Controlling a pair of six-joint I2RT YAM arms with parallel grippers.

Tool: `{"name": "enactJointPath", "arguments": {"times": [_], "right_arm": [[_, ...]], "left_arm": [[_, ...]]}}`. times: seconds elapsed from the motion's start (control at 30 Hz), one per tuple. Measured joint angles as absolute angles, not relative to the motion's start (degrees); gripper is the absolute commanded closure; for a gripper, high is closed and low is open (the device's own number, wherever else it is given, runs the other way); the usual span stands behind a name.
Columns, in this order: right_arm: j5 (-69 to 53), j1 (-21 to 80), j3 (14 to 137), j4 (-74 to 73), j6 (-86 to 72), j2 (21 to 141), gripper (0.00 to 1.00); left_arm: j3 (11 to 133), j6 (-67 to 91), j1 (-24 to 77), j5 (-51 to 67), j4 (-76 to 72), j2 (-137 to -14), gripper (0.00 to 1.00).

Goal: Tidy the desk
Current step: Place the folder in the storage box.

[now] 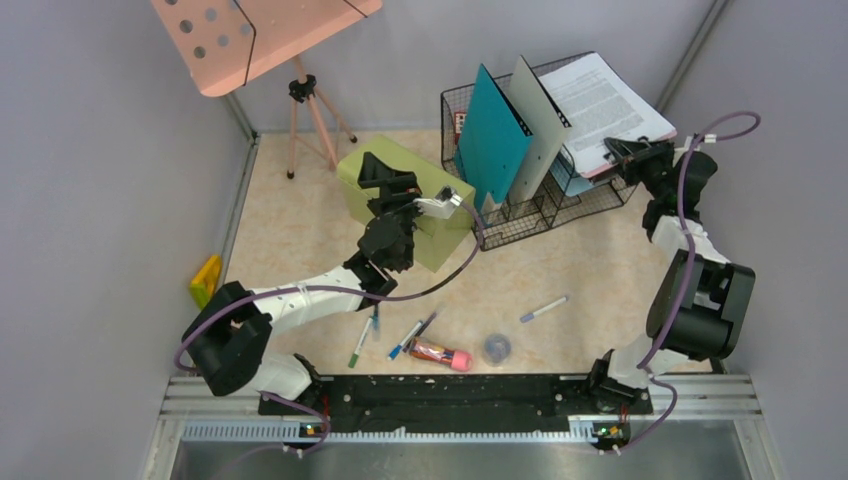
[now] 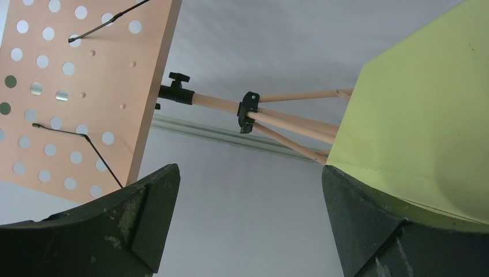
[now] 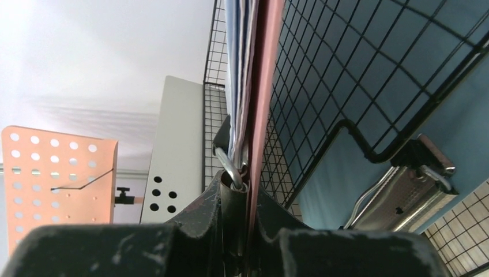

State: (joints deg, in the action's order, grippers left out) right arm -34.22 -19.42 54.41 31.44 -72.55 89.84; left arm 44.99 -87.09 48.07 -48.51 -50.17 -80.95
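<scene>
The desk [image 1: 600,270] is a beige marbled tabletop. Several pens [image 1: 543,309] and a pink tube [image 1: 440,353] lie loose near its front. My left gripper [image 1: 385,172] hovers at the olive-green drawer box [image 1: 440,240], pointing toward the back wall. In the left wrist view the left gripper [image 2: 249,170] is open and empty, with the box [image 2: 421,115] at its right finger. My right gripper [image 1: 618,150] is shut on the lower edge of a clipboard of printed sheets [image 1: 600,95], which leans in the wire rack [image 1: 520,215]. In the right wrist view the right gripper [image 3: 242,184] pinches the thin pink board [image 3: 262,86] by its metal clip.
A teal folder [image 1: 492,135] and a grey folder [image 1: 535,125] stand in the rack. A pink perforated music stand [image 1: 260,35] on a tripod [image 1: 310,120] stands at back left. A yellow object [image 1: 207,280] lies by the left wall, a small grey round cap [image 1: 497,348] near the front.
</scene>
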Motion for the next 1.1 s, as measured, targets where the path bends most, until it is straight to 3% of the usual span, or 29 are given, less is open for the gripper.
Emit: {"name": "enactJointPath", "arguments": {"times": [0.23, 0.47, 0.77, 1.1], "right_arm": [[-35.3, -18.0, 53.7, 29.6, -72.4, 87.9, 0.71], [-37.3, -17.3, 53.2, 27.4, -71.0, 86.6, 0.46], [-38.1, -17.3, 54.1, 25.1, -68.8, 85.8, 0.32], [-38.2, -18.9, 56.8, 15.5, -61.7, 82.9, 0.24]], "left_arm": [[45.0, -87.1, 48.1, -48.5, -50.2, -80.9, 0.02], [45.0, -87.1, 48.1, -48.5, -50.4, -80.9, 0.02], [45.0, -87.1, 48.0, -48.7, -50.8, -80.9, 0.02], [45.0, -86.9, 47.6, -48.7, -51.0, -80.9, 0.02]]}}
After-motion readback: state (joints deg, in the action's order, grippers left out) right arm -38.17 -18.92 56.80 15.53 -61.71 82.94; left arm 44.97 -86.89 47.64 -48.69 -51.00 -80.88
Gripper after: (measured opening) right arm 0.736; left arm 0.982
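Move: Straight ahead of the right hand lies the middle of the pink-backed folder with papers, about 12 cm out and about level; the fingers hold its near clip edge. The storage box's middle is some 9 cm ahead, 13 cm left and 10 cm lower. The blue clipboard sits about 7 cm below the folder's middle; the grey folder stands roughly 16 cm left of the hand, 5 cm ahead. From the left hand the folder is some 50 cm right, 20 cm ahead. Letting go of the folder's clip edge at the box's near rim, the right hand spreads its nearly shut fingers to about three quarters open while shifting some 3 cm left and 2 cm back. It then eases about another centimetre back and up, returning a centimetre right, its left side rolling down about 8 degrees; the jaws still straddle the near edge. ##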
